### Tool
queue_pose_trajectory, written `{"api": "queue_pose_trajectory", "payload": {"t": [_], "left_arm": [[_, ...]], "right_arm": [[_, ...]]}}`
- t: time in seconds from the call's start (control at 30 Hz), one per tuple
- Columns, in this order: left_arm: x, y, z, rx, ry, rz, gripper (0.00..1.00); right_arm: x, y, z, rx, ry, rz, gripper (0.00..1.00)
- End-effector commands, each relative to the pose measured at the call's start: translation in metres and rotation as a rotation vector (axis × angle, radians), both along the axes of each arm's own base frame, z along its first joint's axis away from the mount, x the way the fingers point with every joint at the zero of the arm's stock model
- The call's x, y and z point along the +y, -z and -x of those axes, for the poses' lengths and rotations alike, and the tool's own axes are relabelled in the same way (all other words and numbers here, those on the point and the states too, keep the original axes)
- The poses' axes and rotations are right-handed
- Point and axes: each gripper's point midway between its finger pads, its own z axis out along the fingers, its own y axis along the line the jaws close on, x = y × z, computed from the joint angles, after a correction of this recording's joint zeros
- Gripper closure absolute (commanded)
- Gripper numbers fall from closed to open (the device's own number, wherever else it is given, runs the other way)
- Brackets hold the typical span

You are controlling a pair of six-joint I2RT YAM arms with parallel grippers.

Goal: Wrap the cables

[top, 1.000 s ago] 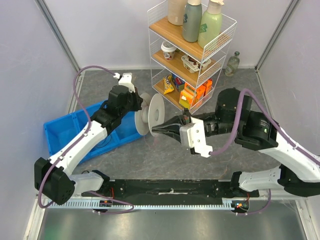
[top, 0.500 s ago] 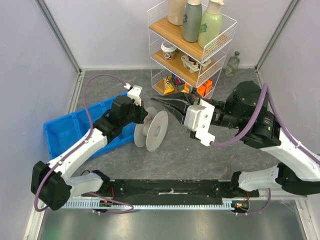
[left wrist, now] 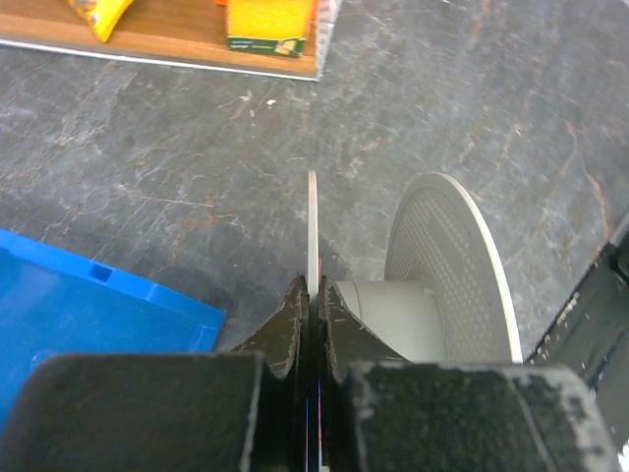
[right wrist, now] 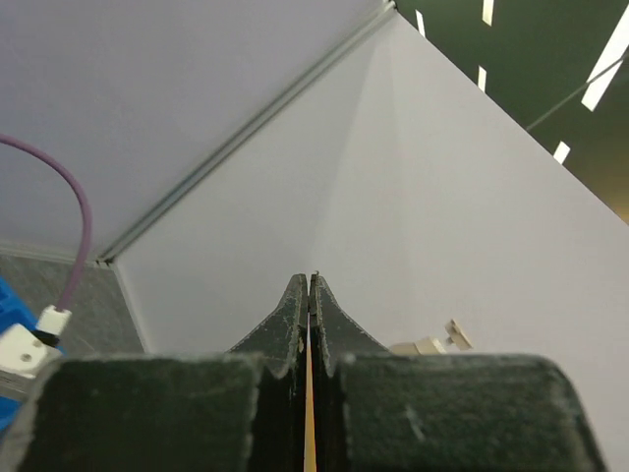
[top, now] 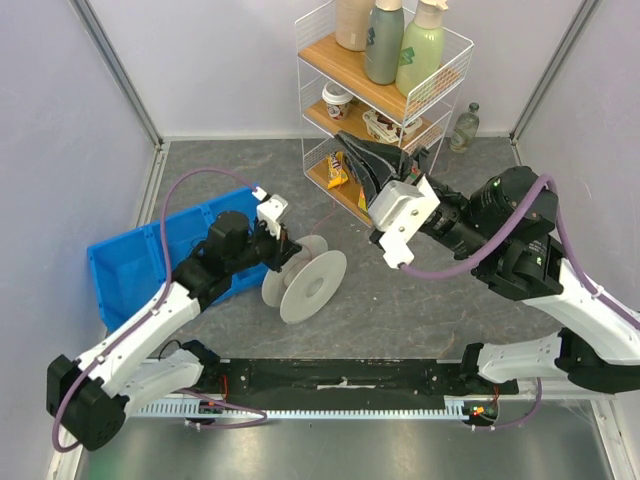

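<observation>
A white spool (top: 312, 288) with two round flanges hangs tilted just over the grey floor at centre left. My left gripper (top: 283, 243) is shut on the thin edge of its near flange (left wrist: 313, 221). In the left wrist view the fingertips (left wrist: 295, 310) pinch that flange, with the grey hub (left wrist: 388, 313) and the perforated far flange (left wrist: 452, 265) to the right. My right gripper (top: 345, 138) is raised in front of the wire shelf and is shut. A tiny stub of thin cable (right wrist: 315, 275) shows at its tips. In the top view the cable itself runs faintly from the spool up toward the right gripper.
A blue bin (top: 140, 262) lies left of the spool, under the left arm. A white wire shelf (top: 440, 75) with bottles, cups and snack packets stands at the back, close behind the right gripper. A glass bottle (top: 466, 127) sits in the back right corner. Walls close in on both sides.
The right gripper swung from low beside the spool up and back to the shelf front. The left arm brought the spool forward and rightward, tilting it. Both grippers stayed shut.
</observation>
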Motion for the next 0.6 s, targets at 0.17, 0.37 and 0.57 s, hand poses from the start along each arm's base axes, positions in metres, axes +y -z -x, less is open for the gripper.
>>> {"api": "queue_pose_trajectory", "payload": {"t": [0.17, 0.37, 0.57], "left_arm": [[-0.004, -0.051, 0.076, -0.206, 0.347, 0.103, 0.98], [0.008, -0.059, 0.106, -0.289, 0.431, 0.082, 0.98], [0.019, -0.076, 0.117, -0.302, 0.394, 0.107, 0.98]], "right_arm": [[-0.045, 0.002, -0.026, -0.040, 0.244, -0.003, 1.00], [-0.063, 0.022, -0.051, -0.019, 0.345, 0.018, 1.00], [-0.085, 0.041, -0.077, -0.011, 0.472, 0.053, 1.00]]}}
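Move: My left hand still pinches the spool's left flange at its rim, with the spool's middle about 4 cm right, 2 cm back and 6 cm below. The blue tray's middle is some 27 cm left, 6 cm ahead and 17 cm below; the rack's lowest deck is about 28 cm ahead, 18 cm right and 15 cm below. From my high, shut right hand, holding the pink cable, the spool is roughly 5 cm ahead, 6 cm left and 45 cm below. I draw the spool back towards my base about 11 cm with my left hand, lifting it some 5 cm, swinging clockwise about 20 degrees and tipping my fingers up, grip kept. Meanwhile my right hand carries the cable forward and right, away from the spool and towards the rack, sinking about 4 cm and also turning clockwise. ##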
